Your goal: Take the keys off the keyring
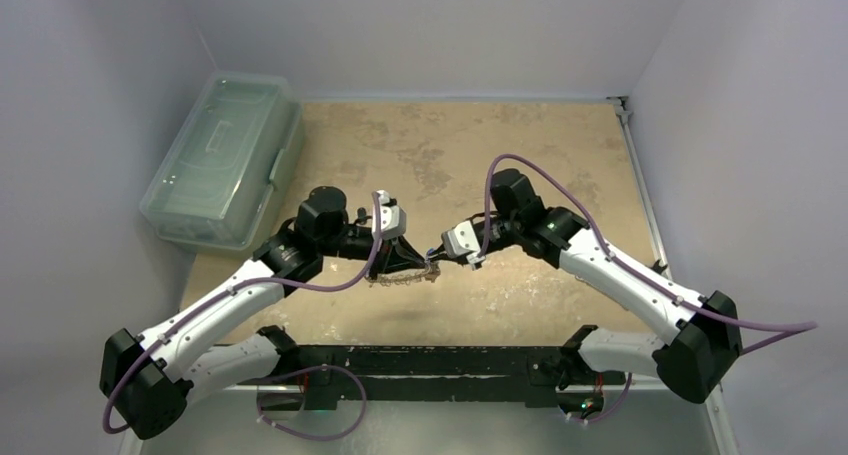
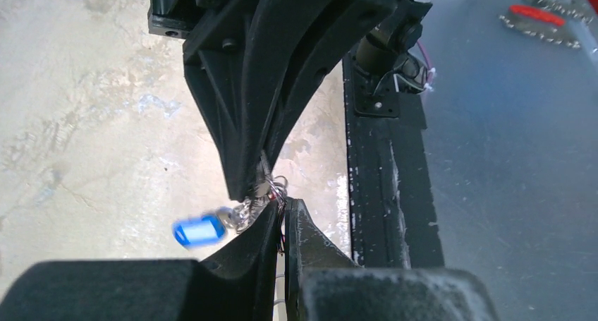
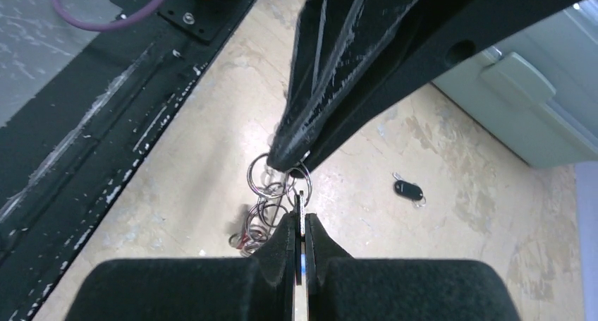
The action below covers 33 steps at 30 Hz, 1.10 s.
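Observation:
The keyring [image 1: 405,274] hangs above the table between my two grippers, a tangle of silvery rings [image 3: 271,185] with small keys [image 3: 248,238] dangling under it. My left gripper [image 2: 284,205] is shut on thin ring wire at its fingertips. My right gripper [image 3: 302,219] is shut on a flat silvery key seen edge-on, tip to tip with the left gripper. A blue-headed key [image 2: 199,231] swings blurred beside the left fingers. In the top view the left gripper [image 1: 424,266] and right gripper [image 1: 441,256] meet at mid-table.
A black-headed key [image 3: 408,190] lies loose on the tan table beyond the grippers. A clear lidded plastic box [image 1: 224,161] stands at the table's far left. The black mounting rail [image 1: 420,360] runs along the near edge. A red-tagged bunch [image 2: 537,15] lies on the grey surface past it.

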{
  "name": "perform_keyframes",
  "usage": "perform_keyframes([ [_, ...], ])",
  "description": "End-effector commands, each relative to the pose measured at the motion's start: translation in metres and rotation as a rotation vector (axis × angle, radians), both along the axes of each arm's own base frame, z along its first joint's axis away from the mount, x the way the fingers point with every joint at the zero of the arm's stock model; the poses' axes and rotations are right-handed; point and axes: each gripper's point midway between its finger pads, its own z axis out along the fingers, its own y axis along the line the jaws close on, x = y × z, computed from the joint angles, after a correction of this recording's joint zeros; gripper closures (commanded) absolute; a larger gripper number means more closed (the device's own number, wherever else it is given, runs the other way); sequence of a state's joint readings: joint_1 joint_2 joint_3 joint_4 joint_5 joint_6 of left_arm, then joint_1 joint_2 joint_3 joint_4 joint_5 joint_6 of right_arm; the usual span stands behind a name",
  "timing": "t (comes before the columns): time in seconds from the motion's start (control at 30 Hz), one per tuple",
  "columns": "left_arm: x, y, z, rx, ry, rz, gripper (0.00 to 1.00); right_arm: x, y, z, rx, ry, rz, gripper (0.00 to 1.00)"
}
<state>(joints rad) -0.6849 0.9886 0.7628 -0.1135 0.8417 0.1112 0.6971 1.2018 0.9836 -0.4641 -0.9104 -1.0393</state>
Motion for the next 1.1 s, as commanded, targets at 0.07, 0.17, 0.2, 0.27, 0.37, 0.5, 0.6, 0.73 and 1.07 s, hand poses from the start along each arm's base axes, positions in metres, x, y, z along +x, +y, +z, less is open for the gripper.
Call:
perform_keyframes([
  [0.07,-0.014,-0.003,0.072,-0.19,0.021,-0.032,1.0,0.024,-0.012,-0.03,-0.086,0.021,-0.133,1.0],
  [0.17,-0.013,-0.006,0.082,-0.228,0.054,-0.021,1.0,0.025,-0.011,-0.038,-0.097,0.036,-0.135,1.0],
  [0.2,-0.012,-0.007,0.085,-0.238,0.068,-0.016,1.0,0.024,-0.011,-0.04,-0.099,0.041,-0.13,1.0],
  [0.27,-0.008,-0.008,0.089,-0.264,0.101,0.014,1.0,0.02,-0.007,-0.04,-0.09,0.05,-0.11,1.0],
  [0.37,0.002,-0.008,0.089,-0.298,0.179,0.074,1.0,0.011,-0.002,-0.039,-0.077,0.064,-0.066,1.0],
  [0.5,0.015,-0.005,0.077,-0.288,0.205,0.118,1.0,0.007,0.001,-0.036,-0.067,0.056,-0.048,1.0],
  [0.6,0.02,0.002,0.059,-0.199,0.093,0.121,1.0,0.006,0.002,-0.031,-0.05,0.061,-0.053,1.0],
  [0.73,0.025,0.014,0.02,-0.068,0.032,0.165,0.7,0.004,0.007,-0.021,-0.018,0.118,-0.064,1.0],
  [1.07,0.028,0.027,-0.03,-0.021,-0.001,0.285,0.45,0.021,0.02,-0.012,0.033,0.257,-0.203,1.0],
])
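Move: Both hands grip at the keyring. From the left fingertips the keyring's middle lies about 5 cm left, 2 cm back and 4 cm lower; the blue tag dangles some 3 cm ahead, sideways level, 2 cm below; the black tag lies on the table roughly 21 cm ahead, 16 cm left, 20 cm below. From the right fingertips the keyring's middle is about 6 cm left, 4 cm back, 4 cm below. Left pulls 7 cm up off the keyring while right, gripping, lowers 5; left sinks about 10, opening halfway. ##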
